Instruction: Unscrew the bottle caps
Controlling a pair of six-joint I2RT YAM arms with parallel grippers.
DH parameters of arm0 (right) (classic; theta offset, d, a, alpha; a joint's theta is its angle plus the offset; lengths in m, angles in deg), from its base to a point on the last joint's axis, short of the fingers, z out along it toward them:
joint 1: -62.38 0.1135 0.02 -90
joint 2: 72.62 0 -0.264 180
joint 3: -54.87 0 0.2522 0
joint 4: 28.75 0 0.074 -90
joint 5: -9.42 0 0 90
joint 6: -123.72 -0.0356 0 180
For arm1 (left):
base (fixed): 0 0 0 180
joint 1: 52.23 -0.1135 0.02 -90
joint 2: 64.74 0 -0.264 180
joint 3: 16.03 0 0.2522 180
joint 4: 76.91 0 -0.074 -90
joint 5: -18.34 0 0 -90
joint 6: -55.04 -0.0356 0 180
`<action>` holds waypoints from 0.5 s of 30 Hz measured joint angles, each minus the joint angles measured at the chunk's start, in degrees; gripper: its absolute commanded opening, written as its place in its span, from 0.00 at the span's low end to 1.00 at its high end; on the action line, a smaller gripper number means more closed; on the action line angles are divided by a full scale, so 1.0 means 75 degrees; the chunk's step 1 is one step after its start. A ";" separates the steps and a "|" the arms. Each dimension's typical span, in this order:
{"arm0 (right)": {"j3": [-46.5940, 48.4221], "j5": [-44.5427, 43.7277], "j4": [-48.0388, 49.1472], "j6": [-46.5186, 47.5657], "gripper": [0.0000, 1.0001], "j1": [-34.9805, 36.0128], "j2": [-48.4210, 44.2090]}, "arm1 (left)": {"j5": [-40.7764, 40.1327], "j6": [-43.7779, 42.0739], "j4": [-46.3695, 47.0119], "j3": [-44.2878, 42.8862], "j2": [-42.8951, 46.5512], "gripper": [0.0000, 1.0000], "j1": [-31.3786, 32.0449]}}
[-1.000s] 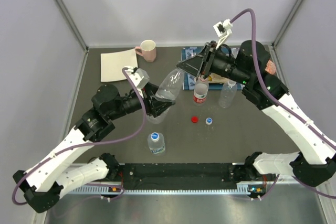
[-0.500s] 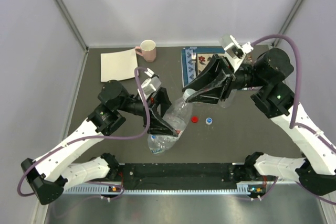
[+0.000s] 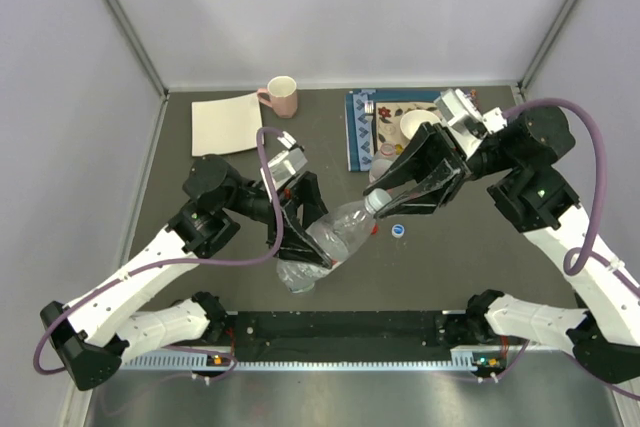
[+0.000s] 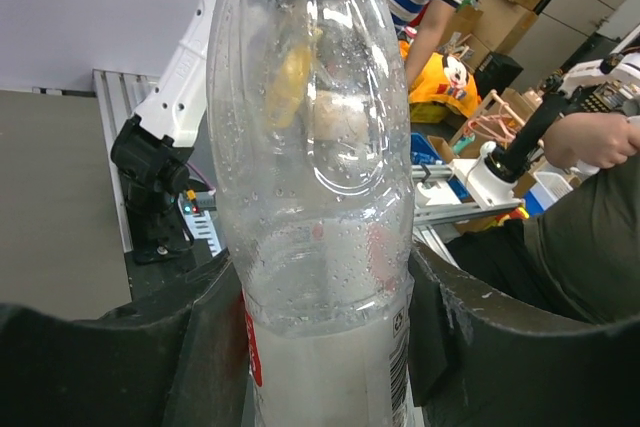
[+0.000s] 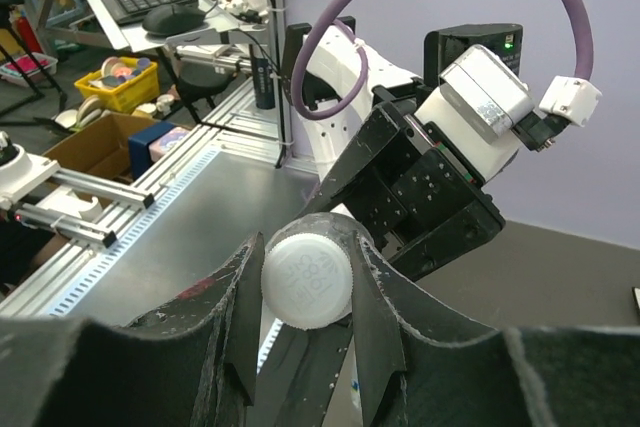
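Note:
A clear bottle (image 3: 340, 232) with a red-and-white label hangs tilted over the table's middle. My left gripper (image 3: 305, 227) is shut on its body. In the left wrist view the bottle (image 4: 320, 177) fills the gap between the fingers (image 4: 200, 347). Its whitish cap (image 3: 375, 201) points up and right. My right gripper (image 3: 386, 197) is shut on that cap (image 5: 307, 282), with a finger (image 5: 385, 332) pressed against each side. A loose blue cap (image 3: 398, 230) and part of a red cap (image 3: 373, 230) lie on the table. A second bottle (image 3: 292, 277) stands partly hidden under my left gripper.
A pink mug (image 3: 283, 96) and a white napkin (image 3: 225, 123) are at the back left. A blue placemat (image 3: 362, 132) with a plate (image 3: 415, 125) lies at the back right. Another bottle's top (image 3: 385, 153) shows behind my right gripper.
Both arms have brought the held bottle from the back middle toward the front centre, and it now lies a little higher and more tilted. My right gripper has stayed at the cap end.

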 measured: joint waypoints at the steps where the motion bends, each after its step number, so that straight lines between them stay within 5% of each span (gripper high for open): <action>1: -0.0012 0.0009 -0.0044 0.0009 0.00 -0.0041 -0.0023 | -0.0029 -0.0035 -0.0082 0.0000 0.0000 0.46 0.0000; 5: -0.0061 -0.0038 -0.0221 0.0052 0.01 -0.0134 -0.0093 | -0.0227 -0.0790 -0.0842 -0.0146 0.0003 0.46 0.0006; 7: -0.0055 -0.0128 -0.0315 0.0055 0.33 -0.0157 -0.0119 | -0.0326 -0.1157 -0.1282 -0.0294 0.0009 0.45 0.0003; 10: -0.0044 -0.0306 -0.0475 0.0073 0.58 -0.0175 -0.0160 | -0.0493 -0.1545 -0.1687 -0.0417 0.0035 0.46 0.0003; 15: -0.0041 -0.0726 -0.1128 -0.0038 0.75 -0.0175 -0.0221 | -0.1061 -0.2136 -0.2014 -0.0557 0.0085 0.46 -0.0047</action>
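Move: The white cap sits between the right hand's closed pads. The held bottle's body slants down from there, its middle about 7 cm left, 6 cm back and 7 cm lower. On the table, nearly 40 cm below the right hand, the red cap lies some 12 cm ahead and 2 cm right, the blue one 12 cm ahead and 8 cm right. From the left hand, gripping the body, the white cap is roughly 6 cm ahead, 7 cm right and 7 cm up. Forward a little with both hands: the left keeps its grip round the bottle and carries it about 2.5 cm, swinging some 10 degrees counter-clockwise. The right eases forward and sinks slightly, about 1.5 cm in all, rolling a few degrees; late on, its fingers, pinching the white cap at first, spread wide and let go. ##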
